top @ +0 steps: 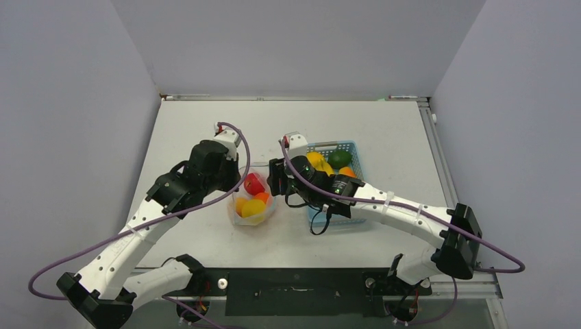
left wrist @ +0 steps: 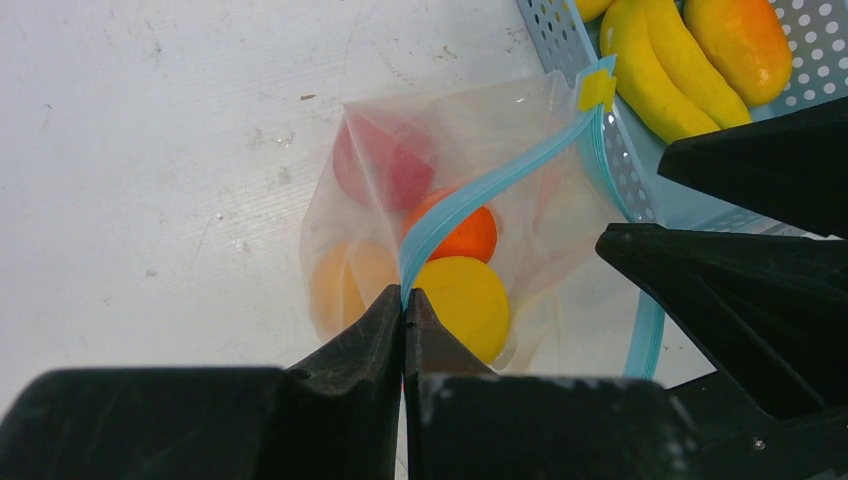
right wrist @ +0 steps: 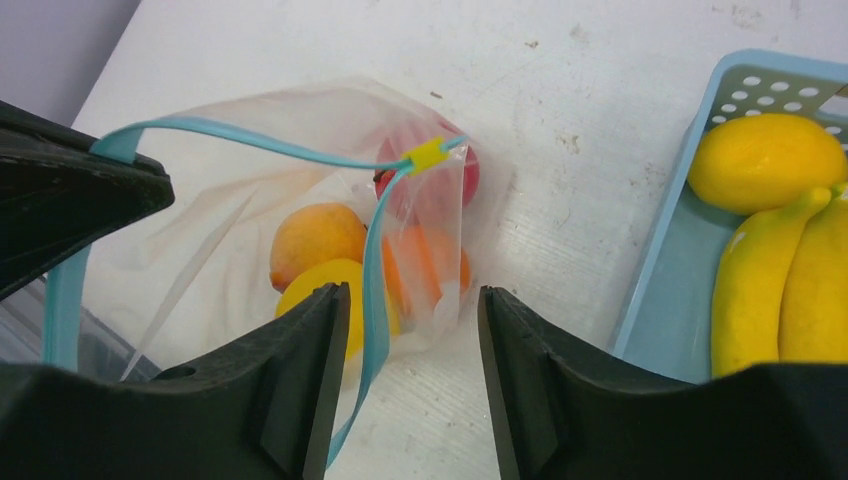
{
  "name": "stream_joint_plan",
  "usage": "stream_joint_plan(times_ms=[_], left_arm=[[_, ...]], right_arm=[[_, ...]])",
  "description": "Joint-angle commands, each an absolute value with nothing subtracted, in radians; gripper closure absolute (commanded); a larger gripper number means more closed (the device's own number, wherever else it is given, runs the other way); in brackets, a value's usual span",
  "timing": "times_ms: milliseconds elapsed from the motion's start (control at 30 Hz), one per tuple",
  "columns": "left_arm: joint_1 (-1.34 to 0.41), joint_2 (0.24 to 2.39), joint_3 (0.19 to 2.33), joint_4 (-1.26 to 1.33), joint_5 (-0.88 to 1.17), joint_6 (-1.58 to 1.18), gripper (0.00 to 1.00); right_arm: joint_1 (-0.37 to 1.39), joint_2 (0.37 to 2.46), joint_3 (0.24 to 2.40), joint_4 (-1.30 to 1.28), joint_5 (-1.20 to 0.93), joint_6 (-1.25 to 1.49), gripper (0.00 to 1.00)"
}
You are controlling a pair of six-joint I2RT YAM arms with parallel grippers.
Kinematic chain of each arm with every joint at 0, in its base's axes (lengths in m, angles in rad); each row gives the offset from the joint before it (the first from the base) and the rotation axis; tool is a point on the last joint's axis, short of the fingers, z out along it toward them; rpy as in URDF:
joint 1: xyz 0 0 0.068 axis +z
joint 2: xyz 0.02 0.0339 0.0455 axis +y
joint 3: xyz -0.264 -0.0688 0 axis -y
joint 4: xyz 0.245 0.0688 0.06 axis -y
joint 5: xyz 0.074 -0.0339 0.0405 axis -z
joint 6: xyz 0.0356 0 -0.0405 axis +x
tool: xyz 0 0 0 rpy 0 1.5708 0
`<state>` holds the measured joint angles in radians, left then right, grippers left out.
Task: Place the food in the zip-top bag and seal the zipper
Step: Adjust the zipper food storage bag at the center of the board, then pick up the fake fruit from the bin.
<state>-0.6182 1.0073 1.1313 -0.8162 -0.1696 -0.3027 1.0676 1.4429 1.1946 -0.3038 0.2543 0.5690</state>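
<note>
The clear zip-top bag [top: 252,205] stands on the table between both arms, mouth up, holding a red apple [left wrist: 385,160], an orange [left wrist: 470,235], a lemon [left wrist: 465,300] and a mango [right wrist: 318,235]. My left gripper [left wrist: 405,295] is shut on the teal zipper [left wrist: 480,190] partway along one side of the mouth. A yellow slider [right wrist: 427,155] sits at the far end. My right gripper [right wrist: 412,290] is open over the other side; the zipper strip [right wrist: 375,290] hangs loose between its fingers, close to the left one. More food, bananas [right wrist: 790,280] and a lemon [right wrist: 765,160], lies in the basket.
The light-blue lattice basket [top: 356,145] stands right of the bag, under my right arm, with a green avocado [top: 339,157] also inside. Its wall [left wrist: 625,150] stands clear of the bag. Purple cables loop off both arms.
</note>
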Motion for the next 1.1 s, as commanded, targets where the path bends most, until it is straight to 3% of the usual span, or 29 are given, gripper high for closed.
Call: stream_joint_plan(times_ms=[0,267,533,1067], left_arm=[[-0.614,0.983,1.163,-0.747,-0.146,-0.278,1.00],[-0.614,0.968,1.127,-0.694,-0.119,-0.267,1.00],[-0.604,0.954,1.107,-0.657,-0.095,-0.271,1.00],[-0.550,0.917,1.003,-0.594,-0.017,-0.291,1.00]], right_arm=[[1.071,1.359,1.256,-0.312,0.315,0.545,0.46],[1.058,1.275,1.268,-0.411,0.436,0.508,0.39],[0.926,1.233,1.224,-0.526,0.468,0.485,0.36],[0.742,1.326,1.105,-0.583,0.493,0.422,0.31]])
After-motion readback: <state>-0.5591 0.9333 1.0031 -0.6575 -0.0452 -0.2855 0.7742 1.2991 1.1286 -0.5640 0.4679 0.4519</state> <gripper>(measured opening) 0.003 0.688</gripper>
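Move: The bananas in the blue basket lie some 16 cm to the right hand's right, 7 cm ahead and 12 cm below. The basket's lemon is roughly 12 cm ahead and 11 cm right, and the mango 8 cm ahead and 20 cm right, both at banana height. The red apple in the bag sits 5 cm ahead, 6 cm left and 9 cm below. From the left hand, the bananas are about 25 cm right, 7 cm ahead and 12 cm down. With the bag's zipper edge lying loose between its half-open fingers, the right hand comes free of it, climbing about 6 cm, then sweeps right some 17 cm and forward about 7 cm over the basket, sinking to about starting height. On the way it turns clockwise about 25 degrees, its left side dips, and the fingers spread wider. The left hand keeps its pinch on the other end of the rim. ##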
